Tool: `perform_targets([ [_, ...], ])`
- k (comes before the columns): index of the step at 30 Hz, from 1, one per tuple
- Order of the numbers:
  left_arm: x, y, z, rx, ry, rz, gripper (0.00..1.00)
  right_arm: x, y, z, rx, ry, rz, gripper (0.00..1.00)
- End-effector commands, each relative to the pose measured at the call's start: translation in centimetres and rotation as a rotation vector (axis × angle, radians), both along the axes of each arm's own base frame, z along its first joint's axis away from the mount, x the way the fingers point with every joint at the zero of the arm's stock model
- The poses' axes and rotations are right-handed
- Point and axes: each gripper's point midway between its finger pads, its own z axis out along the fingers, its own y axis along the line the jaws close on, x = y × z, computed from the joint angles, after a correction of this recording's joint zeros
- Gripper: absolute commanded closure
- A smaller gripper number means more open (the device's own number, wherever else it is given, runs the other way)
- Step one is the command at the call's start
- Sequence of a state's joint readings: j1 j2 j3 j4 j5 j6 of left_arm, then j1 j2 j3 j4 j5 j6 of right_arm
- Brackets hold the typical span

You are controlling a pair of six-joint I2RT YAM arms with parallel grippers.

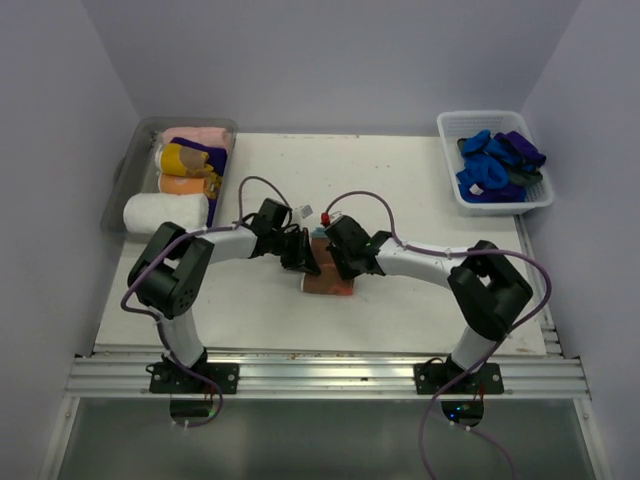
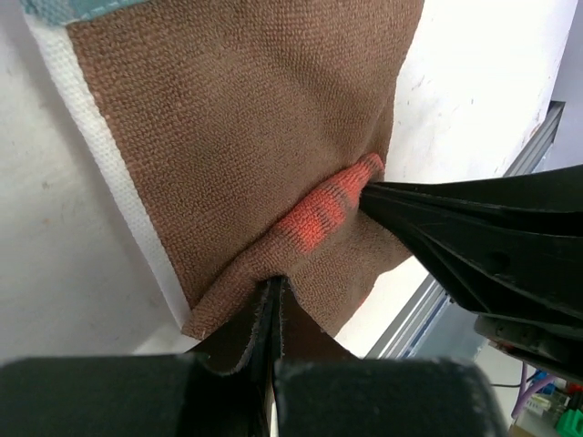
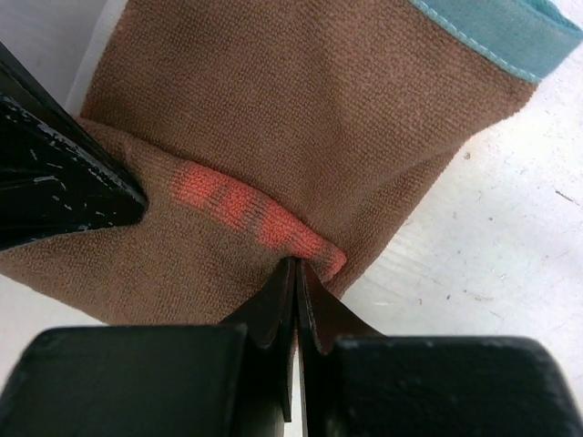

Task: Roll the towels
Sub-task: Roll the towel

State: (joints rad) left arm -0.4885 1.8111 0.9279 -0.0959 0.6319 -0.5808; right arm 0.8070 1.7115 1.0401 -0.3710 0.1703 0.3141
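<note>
A rust-brown towel (image 1: pixel 328 282) lies on the table between my two grippers. A teal hem (image 3: pixel 492 36) runs along its far edge. My left gripper (image 1: pixel 303 262) is shut on a raised fold of the towel (image 2: pixel 237 127), pinching it at the left edge (image 2: pixel 271 289). My right gripper (image 1: pixel 346 262) is shut on the same ridge of cloth (image 3: pixel 291 109), gripping it near the towel's corner (image 3: pixel 296 269). Each wrist view shows the other gripper's black fingers (image 2: pixel 455 228) (image 3: pixel 55 177) pressed into the fold. A red glow lights the ridge between them.
A clear grey tray (image 1: pixel 120 185) at the back left holds rolled towels: white (image 1: pixel 165 212), orange (image 1: pixel 180 184), mustard yellow (image 1: pixel 185 160), purple (image 1: pixel 212 155), pink (image 1: pixel 200 137). A white slotted basket (image 1: pixel 447 160) at the back right holds loose blue and purple towels (image 1: pixel 485 170).
</note>
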Motion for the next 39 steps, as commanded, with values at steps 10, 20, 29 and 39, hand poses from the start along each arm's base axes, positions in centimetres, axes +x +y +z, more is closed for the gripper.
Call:
perform_targets([
  [10, 1.7, -0.2, 0.4, 0.012, -0.058, -0.026, 1.00, -5.6, -1.5, -1.6, 0.025, -0.001, -0.114, 0.99],
  [20, 0.4, -0.1, 0.5, -0.011, -0.048, -0.055, 1.00, -5.8, -1.7, 4.3, 0.048, -0.138, -0.087, 0.91],
  [29, 0.3, -0.3, 0.1, -0.030, -0.037, -0.062, 1.00, -5.9, 3.1, 7.5, -0.086, -0.288, 0.201, 0.60],
  [39, 0.3, -0.6, 0.3, -0.046, -0.041, -0.090, 1.00, -6.0, 6.6, 3.1, -0.230, -0.319, 0.354, 0.48],
])
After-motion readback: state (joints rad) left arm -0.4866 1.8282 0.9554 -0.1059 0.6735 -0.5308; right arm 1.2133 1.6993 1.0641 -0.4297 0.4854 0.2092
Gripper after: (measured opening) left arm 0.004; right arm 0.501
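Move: The towel's rolled part lies just on the robot's side of both closed grippers, which press at its fold: its middle is about 4 cm left of the right hand, 3 cm back and a touch lower, and some 3 cm right and 3 cm back of the left hand. From the right hand, the left gripper's tips are roughly 7 cm left and 1 cm ahead, and the flat part's teal end about 9 cm ahead and 5 cm left. Backward about 7 cm, the right hand drags the towel's right side with nearly shut fingertips while the left fingers keep pinning its left side. The right hand then comes free, opening to half, arcs up and some 6 cm left, and sinks over the rolled part's near end with a finger to each side, turning about 20 degrees counter-clockwise. ##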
